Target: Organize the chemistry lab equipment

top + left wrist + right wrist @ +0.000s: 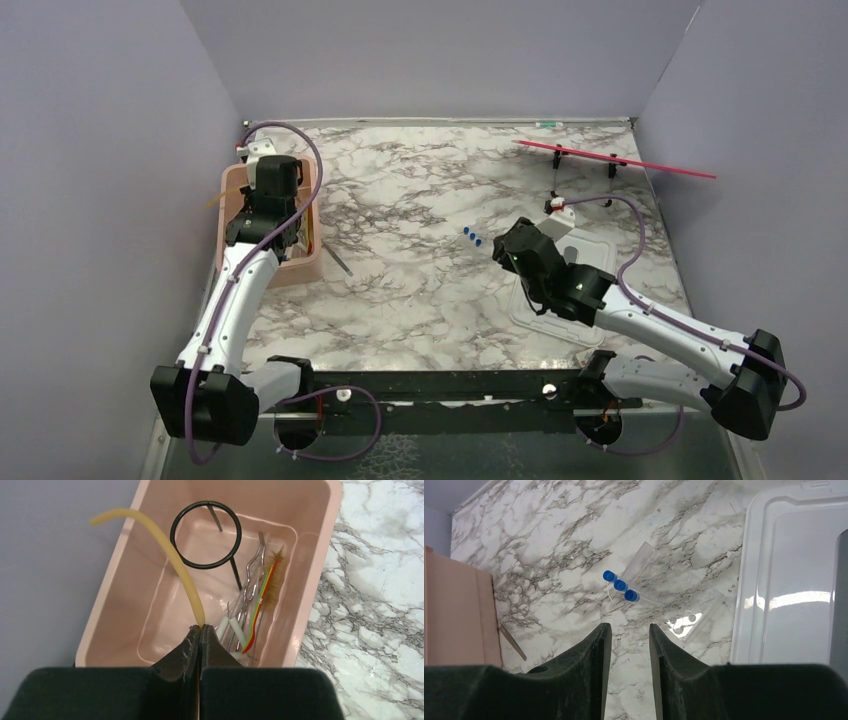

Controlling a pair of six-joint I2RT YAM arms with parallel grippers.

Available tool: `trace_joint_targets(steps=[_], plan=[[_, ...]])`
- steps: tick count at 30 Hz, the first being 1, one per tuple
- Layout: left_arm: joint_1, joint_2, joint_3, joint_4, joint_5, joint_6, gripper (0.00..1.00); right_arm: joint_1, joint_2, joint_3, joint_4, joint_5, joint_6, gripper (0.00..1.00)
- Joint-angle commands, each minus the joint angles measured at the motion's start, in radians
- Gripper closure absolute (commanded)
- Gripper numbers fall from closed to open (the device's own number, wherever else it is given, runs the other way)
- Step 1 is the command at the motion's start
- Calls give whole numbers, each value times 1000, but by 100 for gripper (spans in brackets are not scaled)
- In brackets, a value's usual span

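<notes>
My left gripper (pixel 200 629) hangs over the pink tub (pixel 320 555), shut on one end of the amber rubber tubing (pixel 186 582). The tubing arches up and out past the tub's left wall. Inside the tub lie the black wire ring with stem (pixel 206 535), metal tongs (pixel 248 580), a small brush and some white pieces. On the marble, three clear blue-capped tubes (pixel 624 586) lie fanned out just ahead of my right gripper (pixel 629 626). That gripper is open, with only bare table between its fingers. From above, the tubes (pixel 472 237) lie left of the right gripper (pixel 500 250).
A white lid (pixel 784 580) lies to the right of the tubes, partly under the right arm. A clear plastic holder (pixel 696 622) rests beside it. A thin stick (pixel 338 260) lies by the tub's right side. A red rod on stands (pixel 615 158) crosses the back right corner.
</notes>
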Motion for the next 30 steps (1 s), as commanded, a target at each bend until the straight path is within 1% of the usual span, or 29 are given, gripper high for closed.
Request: trace_joint_targets(steps=[1, 4, 7, 16, 22, 29, 30], plan=[[16, 4, -36, 1, -13, -152, 100, -4, 9, 6, 4, 5, 9, 61], [19, -3, -61, -12, -28, -216, 100, -4, 6, 2, 4, 7, 10, 61], [20, -15, -101, -10, -5, -266, 100, -3, 4, -3, 11, 2, 13, 61], [21, 20, -194, 57, 216, -352, 100, -4, 12, -2, 14, -4, 13, 61], [33, 98, -187, 82, 398, -340, 100, -3, 9, -13, 12, 1, 13, 61], [82, 102, -147, 83, 508, -315, 100, -3, 3, -20, 11, 5, 13, 61], [92, 102, -140, 82, 543, -309, 100, -3, 4, -20, 12, 5, 12, 61]])
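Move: My left hand holds the yellow rubber tubing above the pink bin, whose middle is about 4 cm ahead, 2 cm left and 18 cm below. Inside it, the clay triangle lies roughly level with me and 2 cm right, the brush some 5 cm ahead and 4 cm right, and the black ring about 11 cm ahead and 7 cm left. From my idle right hand, the bin is roughly 9 cm ahead and 46 cm left. I lower the yellow tubing with my left hand some 11 cm down into the pink bin, first nearly straight down with a slight draw back, then also veering about 6 cm right towards the bin's right wall. As I sink I roll the hand about 25 degrees, its left side dipping, tip the fingers a little further down, and keep them shut on the tubing. ##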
